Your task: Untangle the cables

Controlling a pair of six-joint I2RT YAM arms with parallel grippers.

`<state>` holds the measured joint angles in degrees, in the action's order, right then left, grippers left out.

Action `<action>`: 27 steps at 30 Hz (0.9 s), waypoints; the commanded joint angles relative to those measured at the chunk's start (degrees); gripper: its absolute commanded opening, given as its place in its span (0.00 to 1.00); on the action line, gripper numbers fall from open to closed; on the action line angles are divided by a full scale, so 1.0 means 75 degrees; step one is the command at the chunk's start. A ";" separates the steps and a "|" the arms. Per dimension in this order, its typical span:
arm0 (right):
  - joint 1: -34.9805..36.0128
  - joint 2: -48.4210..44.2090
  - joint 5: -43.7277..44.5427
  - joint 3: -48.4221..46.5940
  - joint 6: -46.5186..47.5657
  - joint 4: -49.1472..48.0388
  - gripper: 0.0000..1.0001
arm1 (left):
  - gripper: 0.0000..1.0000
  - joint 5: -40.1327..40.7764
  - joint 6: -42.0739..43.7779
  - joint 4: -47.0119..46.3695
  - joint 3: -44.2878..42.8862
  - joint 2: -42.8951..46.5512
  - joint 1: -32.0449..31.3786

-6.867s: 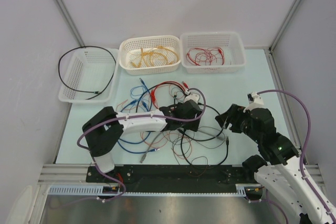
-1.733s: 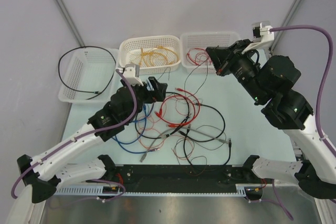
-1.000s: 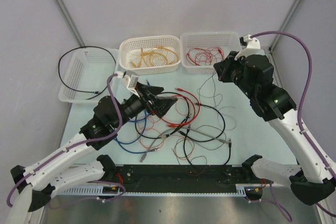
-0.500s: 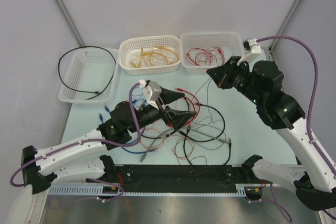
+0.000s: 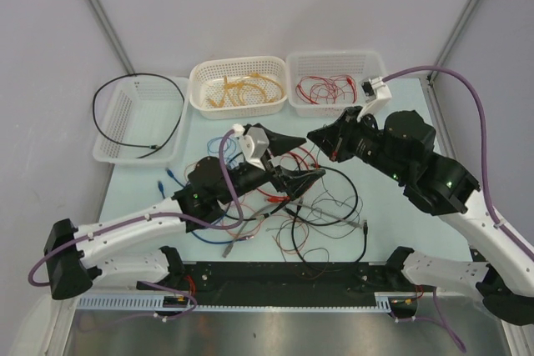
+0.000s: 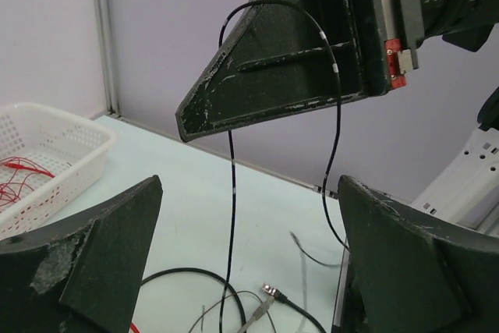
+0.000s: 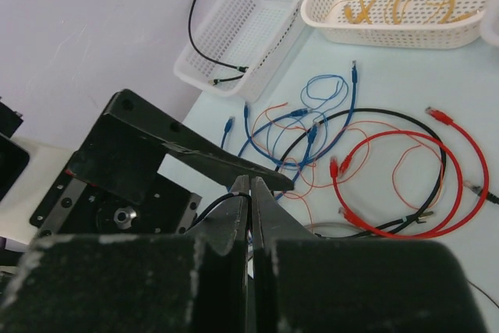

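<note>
The cables [image 5: 288, 206] lie in a loose tangle of red, blue, black and thin orange loops on the table in front of both arms. My right gripper [image 5: 310, 135] hangs above the tangle, shut on a thin black cable [image 7: 218, 205]. In the left wrist view that cable [image 6: 231, 193] drapes over the right fingers [image 6: 281, 60] and hangs down in two strands. My left gripper [image 5: 314, 156] is wide open just below the right one, its fingers [image 6: 93, 247] on either side of the hanging strands and touching neither. A red cable [image 7: 390, 185] and blue cables [image 7: 312, 107] rest on the table.
Three white baskets stand along the back. The left basket [image 5: 108, 156] holds a black cable, the middle basket [image 5: 238, 62] orange-yellow ones, and the right basket [image 5: 334, 56] thin red wires. A black rail [image 5: 275, 277] runs along the near edge.
My right gripper, now shut, has come down and left from the red-wire basket to the middle. My left gripper, still open, has moved right and up to meet it.
</note>
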<state>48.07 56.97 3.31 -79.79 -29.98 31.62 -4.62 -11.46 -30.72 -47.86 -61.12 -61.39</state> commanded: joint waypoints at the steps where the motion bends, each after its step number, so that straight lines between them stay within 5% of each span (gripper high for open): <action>1: 0.0281 -0.0084 0.0226 -0.0178 -0.0128 -0.0020 0.00 | 1.00 -0.0532 0.0216 -0.0521 -0.0439 -0.0299 -0.0042; 4: 0.0398 -0.0084 0.0261 -0.0178 -0.0128 0.0038 0.00 | 0.98 -0.0801 0.0298 -0.0591 -0.0498 -0.0452 -0.0042; 8: 0.0516 -0.0038 0.0297 -0.0190 -0.0140 0.0120 0.00 | 0.83 -0.0942 0.0438 -0.0580 -0.0580 -0.0581 -0.0042; 14: 0.0645 -0.0049 0.0460 -0.0178 -0.0058 0.0249 0.00 | 0.40 -0.1036 0.0427 -0.0603 -0.0592 -0.0581 -0.0030; 17: 0.0680 -0.0143 0.0519 -0.0120 -0.0034 0.0285 0.00 | 0.00 -0.1013 0.0415 -0.0626 -0.0534 -0.0440 -0.0030; 18: 0.0680 -0.0154 0.0543 -0.0119 -0.0023 0.0285 0.02 | 0.00 -0.0908 0.0369 -0.0627 -0.0475 -0.0394 -0.0030; 20: 0.0680 -0.0213 0.0566 -0.0108 0.0001 0.0296 0.09 | 0.00 -0.0790 0.0345 -0.0638 -0.0428 -0.0230 -0.0042; 21: 0.0692 -0.0225 0.0566 -0.0108 0.0047 0.0331 0.29 | 0.00 -0.0743 0.0357 -0.0557 -0.0405 -0.0183 -0.0030; 24: 0.0692 -0.0307 0.0625 -0.0108 0.0071 0.0506 0.64 | 0.00 -0.0264 0.0333 -0.0148 -0.0405 0.0075 -0.0019; 27: 0.0692 -0.0436 0.0789 -0.0108 0.0059 0.0729 0.78 | 0.00 0.0334 0.0275 0.0250 -0.0346 0.0402 0.0121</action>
<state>52.84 55.59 7.11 -79.79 -29.93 34.89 -7.62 -8.95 -31.11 -49.71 -62.41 -61.39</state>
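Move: The thin black cable hangs from the right fingertips. The strand to be pinched is roughly 3 cm to the right of the left hand's point and 1 cm ahead, at its height, already between the open fingers; the same strand is straight below the right hand's point, about 3 cm down. On the table some 36 cm below the left hand, the red cable lies about 13 cm ahead and 2 cm left, and the grey cable 8 cm right and 1 cm ahead. Rightward by about 2 cm, the open left hand slides farther around the hanging black cable just under the right fingertips, then shuts and pinches it. The left hand next eases back left and up, about 1.5 cm each way. The right hand, still gripping at first, drifts back about 2 cm and opens most of the way once the left fingers are shut. ##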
